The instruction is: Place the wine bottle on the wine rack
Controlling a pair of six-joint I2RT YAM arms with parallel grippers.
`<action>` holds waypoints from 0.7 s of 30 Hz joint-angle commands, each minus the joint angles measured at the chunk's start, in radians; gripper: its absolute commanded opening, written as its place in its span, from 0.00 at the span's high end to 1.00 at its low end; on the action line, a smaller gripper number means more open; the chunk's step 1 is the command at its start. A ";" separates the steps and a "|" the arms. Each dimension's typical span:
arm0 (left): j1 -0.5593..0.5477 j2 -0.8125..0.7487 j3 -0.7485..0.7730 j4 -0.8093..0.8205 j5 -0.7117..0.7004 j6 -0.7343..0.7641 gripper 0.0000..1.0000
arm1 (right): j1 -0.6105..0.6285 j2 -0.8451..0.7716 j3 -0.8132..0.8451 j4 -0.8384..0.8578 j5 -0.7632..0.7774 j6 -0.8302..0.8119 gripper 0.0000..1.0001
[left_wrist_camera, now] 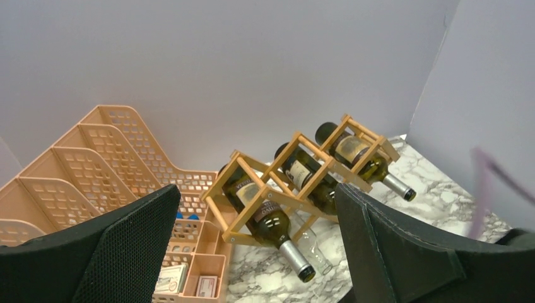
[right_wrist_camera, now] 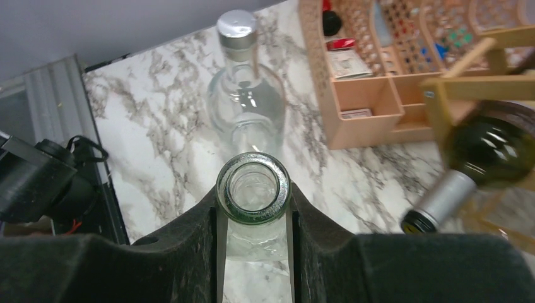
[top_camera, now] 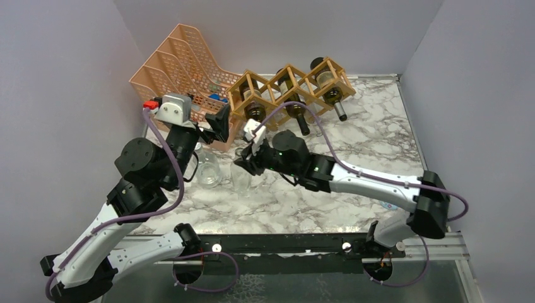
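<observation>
My right gripper [right_wrist_camera: 253,214] is shut on the neck of a clear, uncapped wine bottle [right_wrist_camera: 253,187], which stands upright on the marble table; from above the gripper [top_camera: 247,154] sits over the bottle [top_camera: 241,178]. The wooden wine rack [top_camera: 290,88] lies at the back and holds three dark bottles. In the right wrist view, several slats of the rack [right_wrist_camera: 479,88] and a dark bottle [right_wrist_camera: 486,154] show at right. My left gripper [top_camera: 217,123] hangs open and empty beside the rack's left end. Its wrist view looks between wide-apart fingers [left_wrist_camera: 126,246] at the rack [left_wrist_camera: 296,167].
A second clear bottle [top_camera: 208,167] with a silver cap [right_wrist_camera: 236,25] stands just left of the held one. The peach file organizer [top_camera: 183,63] fills the back left, with small boxes in its front trays. Another clear bottle neck [left_wrist_camera: 315,245] pokes out under the rack. Walls close three sides.
</observation>
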 commanded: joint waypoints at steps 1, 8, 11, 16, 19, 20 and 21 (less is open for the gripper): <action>0.004 -0.003 -0.048 -0.014 0.014 -0.019 0.01 | 0.005 -0.190 -0.096 0.114 0.209 0.000 0.96; 0.004 0.005 -0.208 -0.052 0.149 -0.039 0.01 | 0.004 -0.417 -0.224 0.015 0.408 0.081 0.97; 0.004 0.013 -0.314 -0.026 0.290 -0.056 0.01 | 0.004 -0.482 -0.242 -0.025 0.458 0.111 0.98; 0.004 0.012 -0.490 0.050 0.547 -0.067 0.01 | 0.005 -0.527 -0.232 -0.100 0.518 0.147 0.98; 0.003 -0.001 -0.569 0.129 0.597 -0.075 0.01 | 0.004 -0.536 -0.219 -0.137 0.546 0.171 0.98; 0.004 -0.005 -0.597 0.167 0.610 -0.071 0.01 | 0.005 -0.540 -0.215 -0.142 0.545 0.178 0.98; 0.003 -0.007 -0.624 0.203 0.620 -0.069 0.01 | 0.005 -0.543 -0.212 -0.145 0.538 0.185 0.98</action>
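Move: The right hand already holds the clear wine bottle by its neck, with the bottle's middle some 34 cm below the open left hand, 3 cm to its right and 1 cm nearer the base. From the right hand, the wine rack is about 27 cm ahead, 16 cm to the right and 12 cm lower. The capped bottle stands roughly 12 cm left of the right hand, 2 cm farther out and 14 cm lower. The left hand, fingers kept wide open, sinks some 26 cm while drifting about 10 cm right, tipping downward and turning clockwise so that its gap comes towards the held clear bottle's body, which it does not yet touch. Meanwhile the right hand keeps its pinch on the neck and carries the bottle about 16 cm right and 6 cm up, away from the capped bottle and across in front of the wine rack, turning clockwise some 30 degrees and easing off at the end. ##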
